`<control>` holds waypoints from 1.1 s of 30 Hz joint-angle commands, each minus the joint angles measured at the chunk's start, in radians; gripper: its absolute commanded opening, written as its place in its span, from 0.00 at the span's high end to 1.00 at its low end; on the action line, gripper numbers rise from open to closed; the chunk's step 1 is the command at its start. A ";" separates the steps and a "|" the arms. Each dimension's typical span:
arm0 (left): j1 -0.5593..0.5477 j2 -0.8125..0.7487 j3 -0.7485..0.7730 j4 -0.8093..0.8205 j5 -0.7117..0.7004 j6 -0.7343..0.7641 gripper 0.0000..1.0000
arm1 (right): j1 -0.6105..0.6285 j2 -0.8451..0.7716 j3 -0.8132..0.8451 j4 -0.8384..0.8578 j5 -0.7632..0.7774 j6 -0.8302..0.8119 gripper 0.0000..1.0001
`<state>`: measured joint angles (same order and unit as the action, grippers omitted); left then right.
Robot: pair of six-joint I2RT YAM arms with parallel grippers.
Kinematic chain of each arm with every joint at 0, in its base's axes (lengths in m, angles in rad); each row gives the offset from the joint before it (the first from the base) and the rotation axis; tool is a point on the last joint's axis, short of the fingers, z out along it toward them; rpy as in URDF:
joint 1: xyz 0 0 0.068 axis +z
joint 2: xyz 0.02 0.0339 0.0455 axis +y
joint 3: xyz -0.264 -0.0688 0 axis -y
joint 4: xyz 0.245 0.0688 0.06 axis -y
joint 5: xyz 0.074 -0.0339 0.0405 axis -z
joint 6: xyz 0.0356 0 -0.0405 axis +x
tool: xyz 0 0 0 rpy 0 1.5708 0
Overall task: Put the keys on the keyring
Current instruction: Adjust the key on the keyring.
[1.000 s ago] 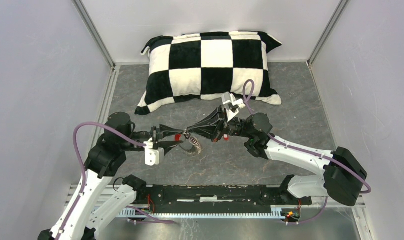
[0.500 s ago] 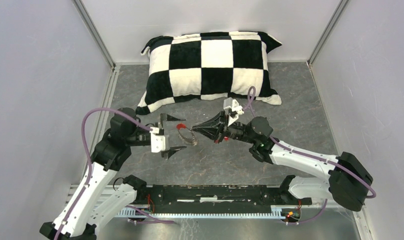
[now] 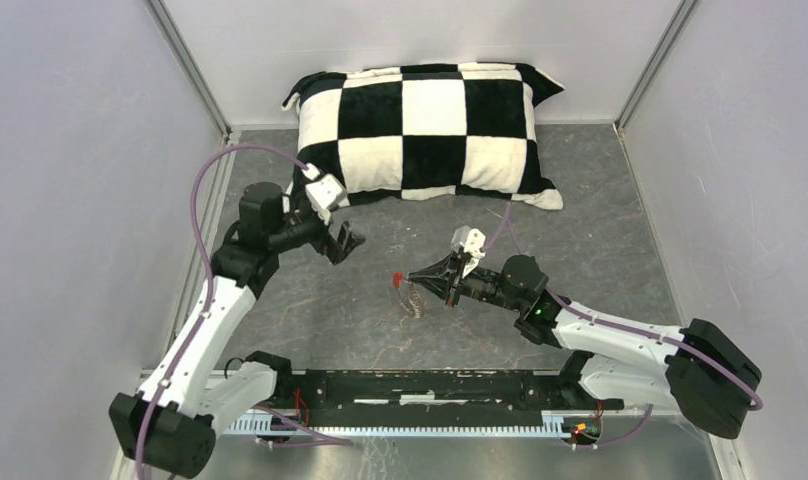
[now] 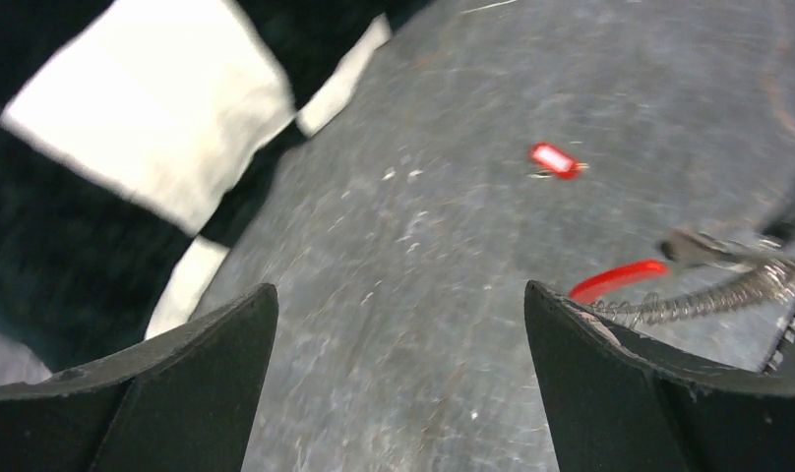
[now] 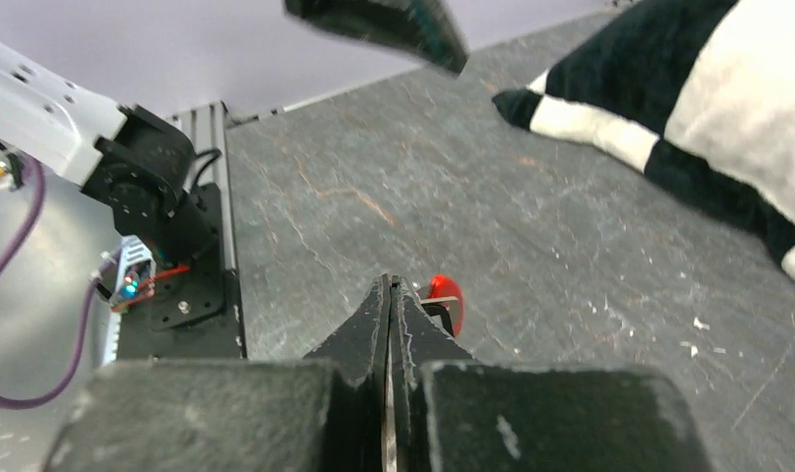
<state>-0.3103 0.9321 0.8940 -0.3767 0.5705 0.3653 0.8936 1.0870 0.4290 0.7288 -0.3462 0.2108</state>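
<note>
My right gripper (image 3: 410,278) is shut on the keyring (image 3: 410,297), a silvery coil hanging from its tips with a short red section (image 3: 396,279). In the right wrist view the jaws are pressed together and the red section (image 5: 445,297) shows just beyond the tips. My left gripper (image 3: 348,242) is open and empty, up by the pillow's near left corner, well apart from the ring. Its wrist view shows the keyring (image 4: 708,300) at the right, and a tiny red-headed key (image 4: 555,159) lying on the floor beyond it.
A black-and-white checkered pillow (image 3: 430,130) lies at the back of the grey floor (image 3: 600,200). White walls close in the left, right and back. A black rail (image 3: 430,385) runs between the arm bases at the near edge.
My left gripper opened wide, let go of the keyring and swung back and left toward the pillow. My right gripper, still shut on the ring, moved nearer to the front.
</note>
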 commanded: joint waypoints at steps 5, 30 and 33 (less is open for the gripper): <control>0.218 0.114 -0.006 0.141 0.014 -0.146 0.00 | -0.005 0.115 -0.011 0.084 0.031 -0.077 1.00; 0.256 0.071 -0.243 0.282 0.146 -0.129 0.00 | -0.006 0.332 0.104 0.225 -0.079 -0.037 1.00; 0.256 0.055 -0.239 0.195 0.250 -0.041 0.00 | -0.005 0.337 0.130 0.254 -0.128 -0.002 1.00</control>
<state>-0.0582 1.0267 0.6495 -0.1093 0.6601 0.2142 0.8898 1.4509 0.4992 0.8764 -0.4026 0.1642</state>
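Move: The open left hand has the keyring about 10 cm back, 9 cm to its right and some 6 cm lower. The right hand already pinches the keyring, whose middle hangs about 3 cm below its fingertips, 1 cm to the left and 1 cm back. The left gripper is roughly 9 cm ahead, 10 cm left and 3 cm above the right hand; the red-tagged key lies on the table about 7 cm ahead, 8 cm right and 21 cm below it. Still pinching the keyring in its shut fingers, the right hand lowers it nearly 9 cm, then lifts about 2 cm, while easing some 4 cm left and a little forward. The empty left hand first sweeps forward and left away from the keyring, turning about 15 degrees counter-clockwise, then sinks to some 8 cm below its start with fingers wide open, drawing slightly back and right at the end. ##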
